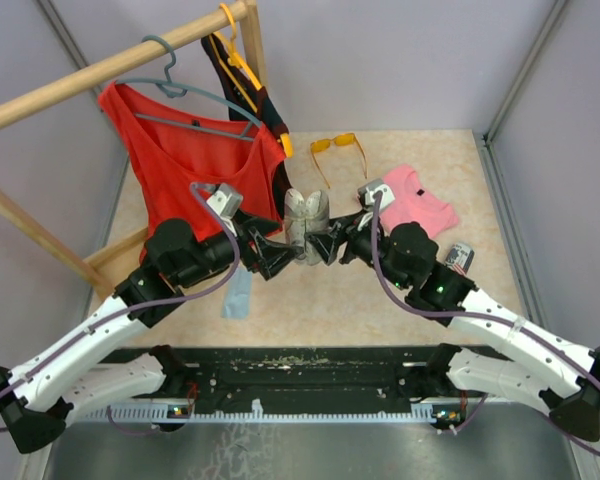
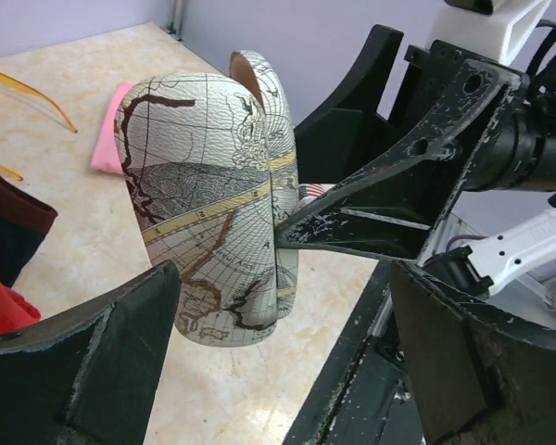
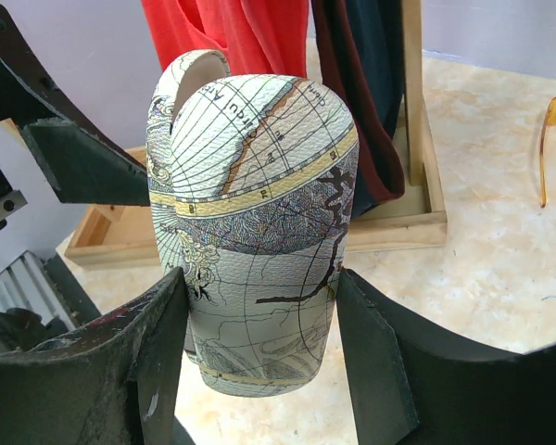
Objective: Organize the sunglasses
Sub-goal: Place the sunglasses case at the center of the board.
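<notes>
The orange-lensed sunglasses (image 1: 338,145) lie unfolded on the table at the back centre. One of their arms shows in the left wrist view (image 2: 23,91) and in the right wrist view (image 3: 549,139). A map-patterned glasses case (image 1: 305,218) stands upright above mid-table between both grippers, its flap raised. My right gripper (image 3: 264,362) is shut on the case (image 3: 255,232), one finger pressed on each side. My left gripper (image 2: 283,371) stands wide open; the case (image 2: 213,204) hangs just off its left finger (image 2: 83,362). No other sunglasses show.
A wooden rack (image 1: 100,75) at back left carries a red top (image 1: 185,160) and a dark garment (image 1: 245,85) on hangers. A pink garment (image 1: 420,200) and a can (image 1: 458,257) lie at the right. A light-blue cloth (image 1: 238,295) lies under the left arm.
</notes>
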{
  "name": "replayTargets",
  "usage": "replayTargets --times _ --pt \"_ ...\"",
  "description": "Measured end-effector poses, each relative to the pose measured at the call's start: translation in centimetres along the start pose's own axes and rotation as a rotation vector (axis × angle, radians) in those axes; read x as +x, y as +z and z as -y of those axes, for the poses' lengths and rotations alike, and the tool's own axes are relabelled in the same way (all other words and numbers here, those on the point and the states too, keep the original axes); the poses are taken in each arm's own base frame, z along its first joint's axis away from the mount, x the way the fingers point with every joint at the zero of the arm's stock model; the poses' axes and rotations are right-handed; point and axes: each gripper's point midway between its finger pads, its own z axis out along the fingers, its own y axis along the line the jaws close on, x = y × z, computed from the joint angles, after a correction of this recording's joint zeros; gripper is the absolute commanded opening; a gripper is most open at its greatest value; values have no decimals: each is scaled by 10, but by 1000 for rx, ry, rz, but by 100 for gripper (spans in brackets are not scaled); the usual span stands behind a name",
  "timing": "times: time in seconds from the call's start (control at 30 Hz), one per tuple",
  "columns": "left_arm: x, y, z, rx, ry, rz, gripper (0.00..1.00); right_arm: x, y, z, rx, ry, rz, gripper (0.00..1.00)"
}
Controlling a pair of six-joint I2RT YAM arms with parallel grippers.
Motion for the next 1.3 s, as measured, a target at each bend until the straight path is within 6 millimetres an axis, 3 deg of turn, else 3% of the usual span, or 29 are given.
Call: replayTargets --times 0.3,0.5,0.63,0.9,1.17,1.3 --pt "2 -8 0 -19 -34 -14 99 1 -8 10 12 -96 59 0" --pt "4 -26 -18 -150 -77 -16 98 36 -18 39 77 -254 37 0" --pt "7 -40 -35 -257 -108 -4 98 56 -18 51 115 -341 -91 0" --pt "33 -62 -62 -418 -149 -43 98 93 -11 71 223 -441 -439 0" --pt "40 -71 -70 -467 -166 -51 98 154 -17 86 374 -663 -801 0" --pt "43 -77 -77 -510 -161 -57 96 171 -18 89 428 -770 -890 0"
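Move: The case is held in the right hand; the board's centre lies about 30 cm below that hand and 3 cm ahead. From that hand, the pink shirt lies some 12 cm ahead and 18 cm to the right, the yellow sunglasses roughly 23 cm ahead and 4 cm right. From the left hand the board's centre lies about 33 cm down, 4 cm ahead and 5 cm right. Still pinching the case, the right hand sinks about 19 cm towards the board, fingers tipping down; left withdraws leftward. ##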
